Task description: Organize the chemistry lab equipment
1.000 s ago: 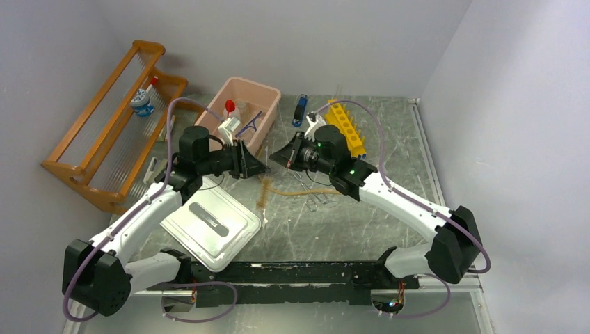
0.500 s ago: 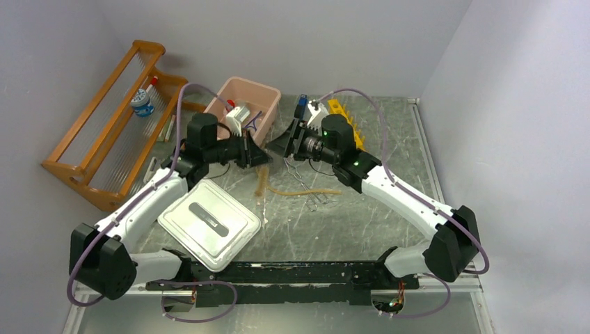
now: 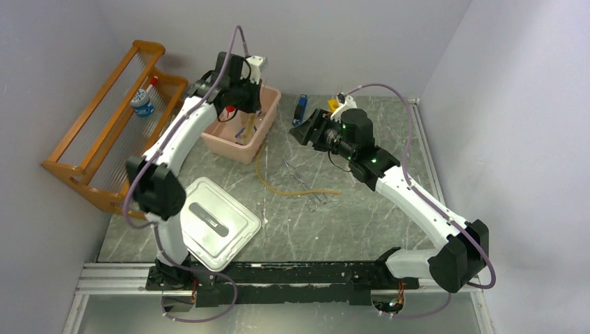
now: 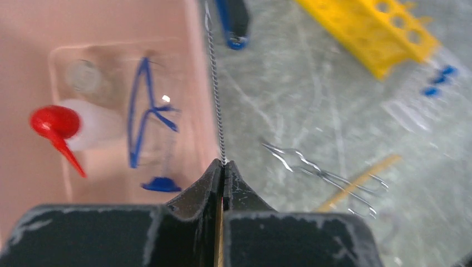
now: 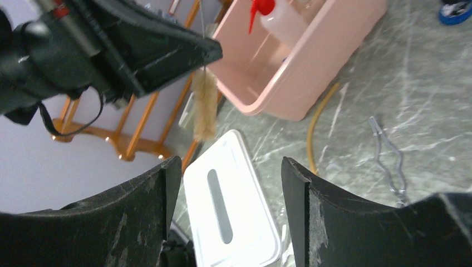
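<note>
My left gripper [image 3: 248,99] is raised over the pink tub [image 3: 233,145] and is shut on the twisted-wire handle of a tube brush [image 4: 216,100]. The brush's tan bristle end [image 5: 205,105] hangs below the fingers. In the tub lie the white red-capped squeeze bottle [image 4: 83,125] and a blue plastic piece [image 4: 146,111]. My right gripper [image 3: 300,129] is open and empty above the table, right of the tub. The tan hose [image 3: 299,189] and thin metal tongs [image 3: 300,181] lie on the table between the arms.
The grey-white lid [image 3: 212,223] lies at front left. The wooden rack [image 3: 111,132] holds a small jar [image 3: 142,104] at far left. The yellow rack [image 4: 373,33], blue-capped tubes [image 4: 428,92] and a blue tool [image 3: 301,108] lie at the back.
My left gripper has lifted the brush off the table and carried it back over the pink tub. My right gripper has drawn away toward the back right.
</note>
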Robot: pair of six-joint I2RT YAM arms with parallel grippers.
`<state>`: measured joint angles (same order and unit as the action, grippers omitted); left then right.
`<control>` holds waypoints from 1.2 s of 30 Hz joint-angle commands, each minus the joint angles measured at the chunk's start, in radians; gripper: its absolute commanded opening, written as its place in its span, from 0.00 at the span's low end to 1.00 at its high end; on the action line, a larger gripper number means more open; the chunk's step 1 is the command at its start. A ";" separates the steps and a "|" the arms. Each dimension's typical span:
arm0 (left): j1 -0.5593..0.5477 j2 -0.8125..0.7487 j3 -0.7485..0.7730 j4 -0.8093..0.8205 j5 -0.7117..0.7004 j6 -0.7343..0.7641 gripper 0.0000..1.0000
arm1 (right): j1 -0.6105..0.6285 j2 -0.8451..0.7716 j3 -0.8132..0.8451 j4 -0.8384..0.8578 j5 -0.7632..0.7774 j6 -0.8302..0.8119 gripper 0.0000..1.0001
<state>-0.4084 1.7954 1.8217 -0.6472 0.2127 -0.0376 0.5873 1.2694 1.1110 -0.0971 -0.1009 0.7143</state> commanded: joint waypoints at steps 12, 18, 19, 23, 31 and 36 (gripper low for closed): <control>0.063 0.509 0.421 -0.242 -0.180 0.112 0.05 | -0.031 0.086 0.029 -0.027 0.062 -0.094 0.69; 0.063 0.585 0.423 -0.216 -0.119 0.094 0.05 | -0.038 0.132 0.052 -0.015 0.035 -0.101 0.68; 0.063 0.590 0.419 -0.209 -0.113 0.094 0.07 | -0.039 0.136 0.055 -0.014 0.033 -0.101 0.68; 0.063 0.598 0.421 -0.191 -0.103 0.083 0.24 | -0.040 0.137 0.058 -0.009 0.035 -0.092 0.68; 0.063 0.495 0.427 -0.172 -0.066 0.026 0.40 | -0.042 0.164 0.082 -0.039 0.037 -0.099 0.66; 0.063 0.384 0.376 -0.167 -0.059 -0.027 0.45 | -0.035 0.202 0.068 -0.035 0.005 -0.142 0.66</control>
<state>-0.3477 2.3314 2.2143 -0.8543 0.1135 -0.0154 0.5552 1.4357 1.1694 -0.1326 -0.0669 0.6182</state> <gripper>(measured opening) 0.434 0.661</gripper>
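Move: Inside the pink tub is where the left hand will take the brush it already holds by the wire; the tub's middle lies about 7 cm ahead, 9 cm left and 20 cm below. In the tub, the blue clamp is some 8 cm ahead and 6 cm left of the hand, the wash bottle about 10 cm ahead and 10 cm left. Outside, the blue tool lies roughly 15 cm ahead and 15 cm to the right. For the right hand, the tub's middle is about 18 cm ahead and 22 cm left. Carrying the brush down into the tub, the left hand first swings forward some 7 cm and a little left, then sinks about 19 cm beside the right-hand wall, tipping its fingers more downward. At the bottom the fingers open and let go of the wire, and the hand starts back up about 3 cm. The open, empty right hand eases down about 5 cm and forward 4 over the table. ##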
